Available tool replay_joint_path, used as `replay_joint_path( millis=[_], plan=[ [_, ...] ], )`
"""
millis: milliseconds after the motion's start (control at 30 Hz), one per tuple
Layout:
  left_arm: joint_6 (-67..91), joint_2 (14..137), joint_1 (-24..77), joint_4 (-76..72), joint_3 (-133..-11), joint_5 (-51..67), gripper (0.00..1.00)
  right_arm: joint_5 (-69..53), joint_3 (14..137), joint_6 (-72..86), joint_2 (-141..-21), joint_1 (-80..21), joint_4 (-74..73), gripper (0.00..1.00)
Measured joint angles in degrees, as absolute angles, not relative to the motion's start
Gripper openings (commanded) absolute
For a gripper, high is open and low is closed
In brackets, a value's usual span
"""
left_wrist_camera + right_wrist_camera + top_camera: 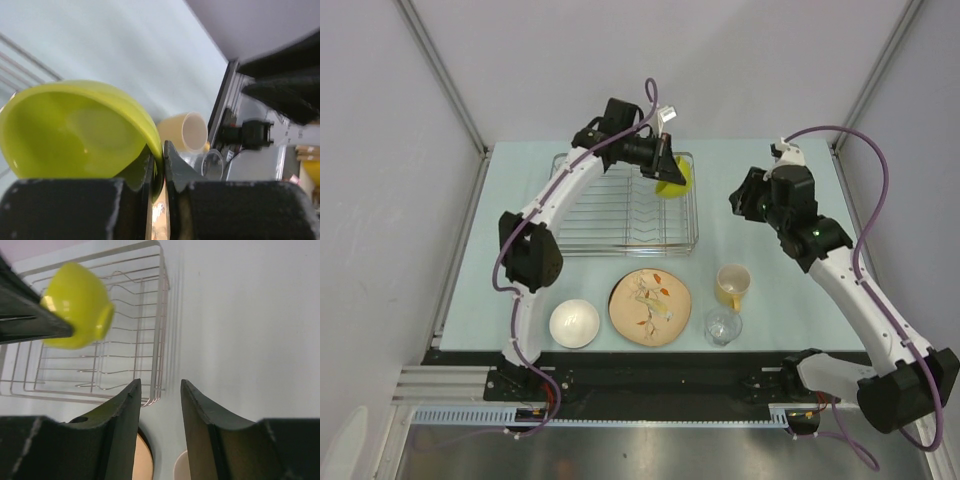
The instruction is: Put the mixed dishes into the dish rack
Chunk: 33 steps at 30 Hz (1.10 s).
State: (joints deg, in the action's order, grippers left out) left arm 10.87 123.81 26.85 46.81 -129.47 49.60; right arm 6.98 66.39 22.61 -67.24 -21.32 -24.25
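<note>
My left gripper point(665, 165) point(159, 150) is shut on the rim of the lime-green bowl point(673, 181) point(75, 130) point(77, 305). It holds the bowl tilted above the far right corner of the dish rack point(620, 205) point(150, 325). My right gripper point(740, 200) point(160, 382) hangs open and empty above the table, right of the rack. In front of the rack stand the white bowl point(574, 323), the tan leaf-patterned plate point(650, 306), the yellow mug point(732, 285) point(185, 131) and the small clear glass point(723, 326) point(212, 165).
Grey walls close in the table on the left, back and right. The arm bases stand along the near edge.
</note>
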Motion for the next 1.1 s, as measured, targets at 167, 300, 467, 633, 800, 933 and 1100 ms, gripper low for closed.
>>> replay_joint_path(
  millis=[167,300,467,633,800,933,1100],
  plan=[
    [21.0,124.2,26.9,29.9,-118.3,51.3,0.00,4.4,62.4,23.5,-62.8,-21.7,-22.8,0.41],
    [27.1,126.6,26.8,22.6,-119.3,51.3,0.00,2.7,61.4,24.0,-62.1,-22.0,-21.9,0.41],
    [33.6,126.8,26.3,9.8,-115.0,49.2,0.00,1.0,60.7,24.4,-62.2,-22.2,-21.1,0.41],
    [38.7,127.5,24.9,2.8,-110.3,45.8,0.00,-0.6,60.2,24.9,-62.7,-22.4,-19.8,0.41],
    [43.6,128.0,23.8,-4.4,-106.3,44.5,0.00,-1.7,59.8,25.4,-64.4,-22.5,-18.9,0.41],
    [48.1,129.6,23.5,-10.2,-104.5,45.1,0.00,-2.1,59.7,25.5,-64.7,-22.8,-18.5,0.41],
    [54.2,132.3,23.3,-18.0,-103.2,47.1,0.02,-2.1,59.7,25.5,-64.7,-22.9,-18.2,0.41]
  ],
)
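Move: The left hand has the lime-green bowl pinched by its rim above the dish rack. The spot by the rack's right end where the bowl is headed lies roughly 10 cm ahead, a couple of centimetres right and some 18 cm below. The round plate sits about 18 cm back and 8 cm left, the mug some 13 cm back and 11 cm right, both 20-odd cm down. From the right hand, that rack spot is about 15 cm ahead, 11 cm left and 18 cm below. Still pinching the bowl's rim, the left hand carries it forward about 10 cm and down about 8 cm towards the rack's right end. On the way the fingers level out from their downward slant and swing counter-clockwise some 20 degrees, pointing right and slightly forward. The empty right hand eases about 3.5 cm left and 2 cm back. ##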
